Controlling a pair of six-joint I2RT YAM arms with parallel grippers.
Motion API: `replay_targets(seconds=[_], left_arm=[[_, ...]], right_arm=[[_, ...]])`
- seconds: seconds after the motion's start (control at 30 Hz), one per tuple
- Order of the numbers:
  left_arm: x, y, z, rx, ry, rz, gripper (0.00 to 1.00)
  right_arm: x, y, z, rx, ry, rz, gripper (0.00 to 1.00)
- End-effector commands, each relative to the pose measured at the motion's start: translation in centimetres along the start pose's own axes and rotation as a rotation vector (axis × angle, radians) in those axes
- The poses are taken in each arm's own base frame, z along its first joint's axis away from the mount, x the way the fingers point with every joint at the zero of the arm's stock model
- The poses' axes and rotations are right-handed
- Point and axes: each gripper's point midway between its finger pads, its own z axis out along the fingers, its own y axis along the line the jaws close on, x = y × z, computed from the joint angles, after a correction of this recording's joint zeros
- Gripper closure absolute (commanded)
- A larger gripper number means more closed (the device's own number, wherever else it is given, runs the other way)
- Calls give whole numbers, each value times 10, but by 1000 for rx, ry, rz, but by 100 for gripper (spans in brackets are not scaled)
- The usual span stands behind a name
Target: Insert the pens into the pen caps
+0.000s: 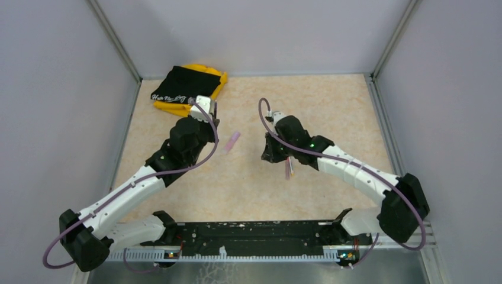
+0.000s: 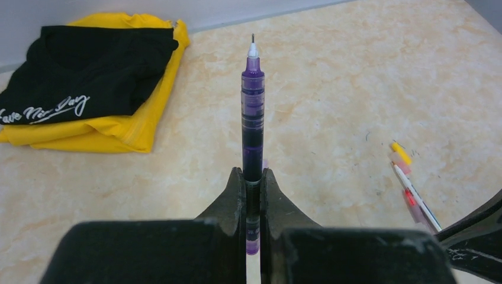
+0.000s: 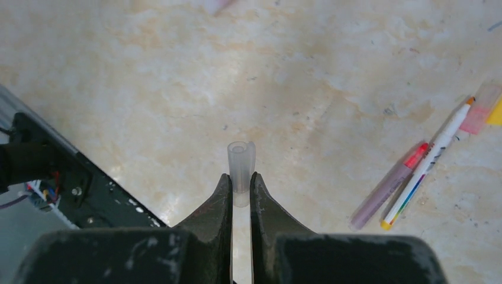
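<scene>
My left gripper (image 2: 253, 175) (image 1: 211, 118) is shut on the dark, purple-tinted black pen (image 2: 253, 112), whose fine tip points away from me. In my right gripper (image 3: 241, 177) (image 1: 268, 155), also shut, a pale lilac pen cap (image 3: 241, 167) sticks out with its open mouth forward. On the table to its right the white pen with an orange tip (image 3: 428, 170) and the pinkish-red pen (image 3: 388, 193) lie side by side. Just beyond them sit a pink cap (image 3: 478, 116) and a yellow cap (image 3: 496, 112). Both pens on the table also show in the overhead view (image 1: 288, 168).
A black garment on folded yellow cloth (image 1: 188, 87) lies in the far left corner. A small pinkish-lilac tube (image 1: 232, 140) is on the table between the arms. The black base rail (image 1: 254, 236) runs along the near edge, and grey walls enclose the table.
</scene>
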Motion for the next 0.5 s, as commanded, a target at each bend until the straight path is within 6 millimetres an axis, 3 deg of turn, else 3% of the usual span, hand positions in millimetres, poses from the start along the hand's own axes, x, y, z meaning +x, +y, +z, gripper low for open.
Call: replay_targets(seconds=[0.0, 0.17, 0.23, 0.47], left_arm=[[-10, -13, -12, 87, 3, -70, 100], [-15, -38, -19, 227, 30, -72, 100], [-20, -50, -22, 296, 25, -74, 100], [-35, -97, -37, 555, 8, -104, 100]], right_arm=[[-32, 37, -39, -193, -163, -77, 100], [-60, 53, -91, -286, -426, -162, 100], [-75, 54, -121, -300, -588, -175, 100], [-87, 57, -187, -341, -909, -278, 100]])
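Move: The clear cap in the right gripper lies about 14 cm to the right of the left gripper, some 7 cm nearer the base and 14 cm lower; the pink capped pen lies on the table roughly 26 cm below the left gripper and 3 cm ahead. From the right gripper, the dark pen in the left gripper is about 7 cm ahead, 14 cm left and 14 cm up, while the white marker is 4 cm ahead, 10 cm right and 13 cm down. Lift the right gripper about 15 cm away from the table, drawing it some 4 cm back and tipping its fingers up by roughly 40 degrees to near level, with the clear cap still pinched. Meanwhile swing the left gripper about 5 cm right and 3 cm back towards the cap, turning it some 20 degrees clockwise and keeping the dark pen upright in its grip. ##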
